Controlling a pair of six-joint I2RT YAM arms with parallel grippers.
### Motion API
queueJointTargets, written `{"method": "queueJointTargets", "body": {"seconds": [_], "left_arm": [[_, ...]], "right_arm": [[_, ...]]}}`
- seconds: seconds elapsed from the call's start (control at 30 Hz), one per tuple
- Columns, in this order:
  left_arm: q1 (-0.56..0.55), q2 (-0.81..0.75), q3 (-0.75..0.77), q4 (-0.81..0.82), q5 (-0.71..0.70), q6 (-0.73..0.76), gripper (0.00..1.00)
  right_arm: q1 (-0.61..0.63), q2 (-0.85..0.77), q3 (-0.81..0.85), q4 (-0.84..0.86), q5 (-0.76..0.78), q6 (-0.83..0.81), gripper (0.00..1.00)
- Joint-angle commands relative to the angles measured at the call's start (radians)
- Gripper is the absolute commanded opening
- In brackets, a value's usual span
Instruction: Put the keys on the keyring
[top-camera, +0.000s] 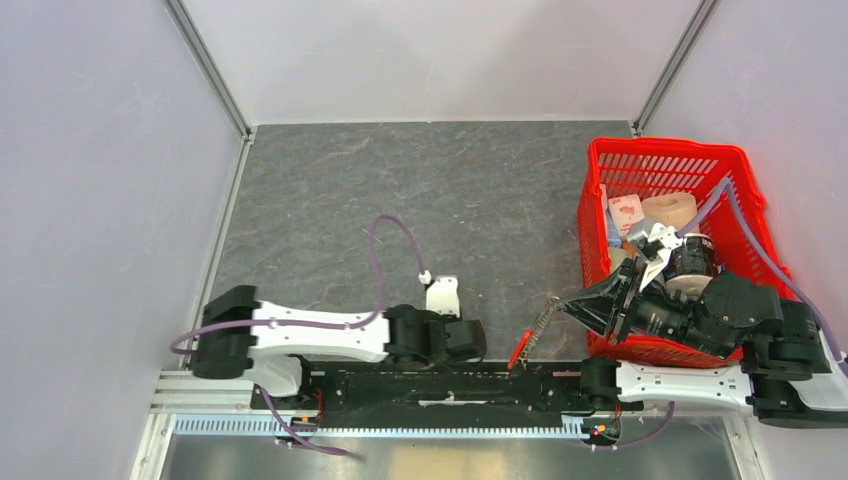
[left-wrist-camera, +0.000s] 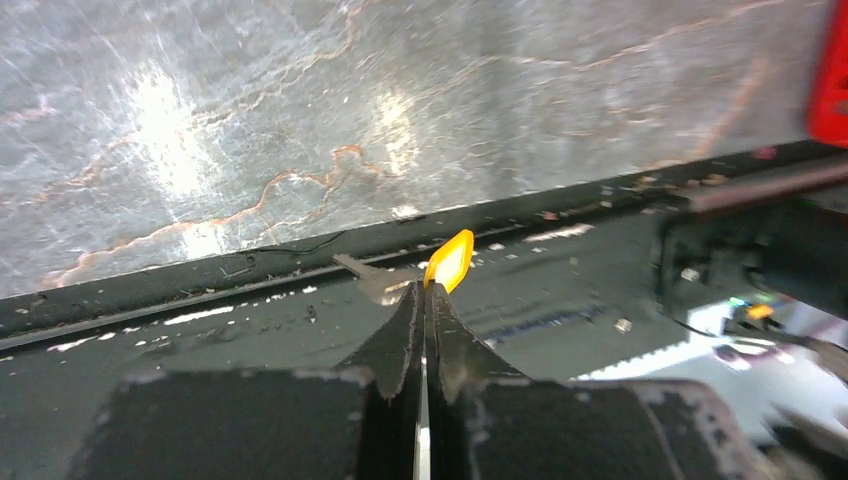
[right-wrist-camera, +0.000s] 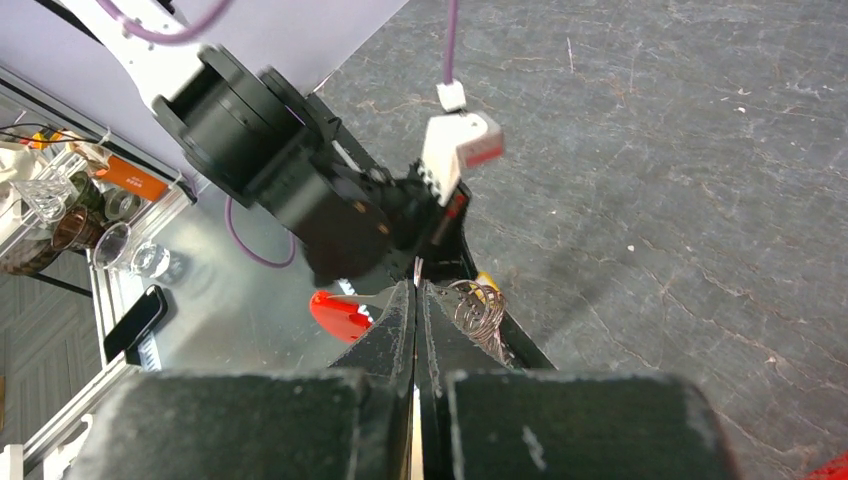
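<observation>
My left gripper (left-wrist-camera: 425, 292) is shut on a key with a yellow tag (left-wrist-camera: 450, 262). The key's metal blade (left-wrist-camera: 362, 274) sticks out to the left over the black base rail. My right gripper (right-wrist-camera: 415, 290) is shut on the keyring, and a thin sliver of ring (right-wrist-camera: 417, 268) shows above the tips. The red fob (right-wrist-camera: 340, 315) hangs left of the fingers and wire coils (right-wrist-camera: 478, 306) hang to their right. From above, the right gripper (top-camera: 558, 305) points left, with the chain (top-camera: 540, 325) and red fob (top-camera: 518, 350) dangling near the left arm's wrist (top-camera: 450, 340).
A red basket (top-camera: 600, 180) holding a tape roll, cartons and other items stands at the right, under the right arm. The black base rail (top-camera: 440, 380) runs along the near edge. Grey walls close in the stone-patterned table (top-camera: 450, 200).
</observation>
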Motion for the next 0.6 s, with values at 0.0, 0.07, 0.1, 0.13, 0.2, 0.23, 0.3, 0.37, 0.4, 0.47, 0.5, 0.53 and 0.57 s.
{"method": "queueJointTargets", "body": {"seconds": [0.0, 0.07, 0.1, 0.13, 0.2, 0.23, 0.3, 0.37, 0.4, 0.47, 0.5, 0.53, 0.57], "left_arm": [[-0.009, -0.167, 0.008, -0.024, -0.105, 0.127, 0.02], [-0.008, -0.231, -0.003, 0.013, -0.102, 0.185, 0.02], [-0.009, -0.265, -0.007, 0.035, -0.096, 0.23, 0.02], [-0.009, -0.292, -0.009, 0.062, -0.089, 0.272, 0.02], [-0.008, -0.352, -0.01, 0.107, -0.07, 0.351, 0.02], [-0.009, -0.374, -0.007, 0.124, -0.059, 0.379, 0.02], [-0.008, -0.417, -0.006, 0.174, -0.018, 0.469, 0.02], [-0.009, -0.447, 0.008, 0.201, 0.026, 0.543, 0.02], [-0.008, -0.46, 0.018, 0.209, 0.052, 0.585, 0.02], [-0.009, -0.479, 0.052, 0.212, 0.117, 0.67, 0.02], [-0.007, -0.489, 0.068, 0.218, 0.169, 0.729, 0.02], [-0.008, -0.496, 0.087, 0.21, 0.19, 0.774, 0.02], [-0.009, -0.501, 0.101, 0.181, 0.16, 0.805, 0.02]], "right_arm": [[0.001, 0.025, 0.0, 0.096, -0.012, -0.015, 0.0], [0.001, 0.03, 0.005, 0.104, -0.017, -0.021, 0.0], [0.001, 0.034, 0.01, 0.106, -0.025, -0.025, 0.0], [0.001, 0.037, 0.014, 0.106, -0.03, -0.032, 0.0], [0.001, 0.044, 0.021, 0.116, -0.057, -0.043, 0.0], [0.001, 0.049, 0.023, 0.122, -0.077, -0.054, 0.0], [0.0, 0.065, 0.037, 0.126, -0.139, -0.075, 0.0], [0.001, 0.089, 0.053, 0.127, -0.211, -0.103, 0.0], [0.001, 0.098, 0.064, 0.126, -0.244, -0.116, 0.0], [0.001, 0.124, 0.088, 0.112, -0.319, -0.152, 0.0], [0.001, 0.137, 0.098, 0.105, -0.376, -0.174, 0.0], [0.001, 0.148, 0.106, 0.103, -0.406, -0.194, 0.0], [0.001, 0.161, 0.109, 0.106, -0.437, -0.207, 0.0]]}}
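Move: From the left hand, which already holds the yellow-tagged key clear of the table, the keyring hanging in the right fingers lies about 12 cm to the right, 4 cm back and 25 cm up. The right fingertips are roughly 13 cm right, level fore and aft and 29 cm higher; the red handle is some 9 cm right, 7 cm back and 21 cm up. From the right hand, the key is about 13 cm left, 2 cm ahead and 29 cm below. Straight up goes the left hand, fast, about 17 cm with almost no sideways travel, carrying the yellow-tagged key towards the keyring while the wrist swings some 35 degrees from pointing down towards pointing right. The right hand, still pinching the keyring, eases left about 4 cm and back 3 cm to meet it, turning counter-clockwise; both grippers stay shut. ##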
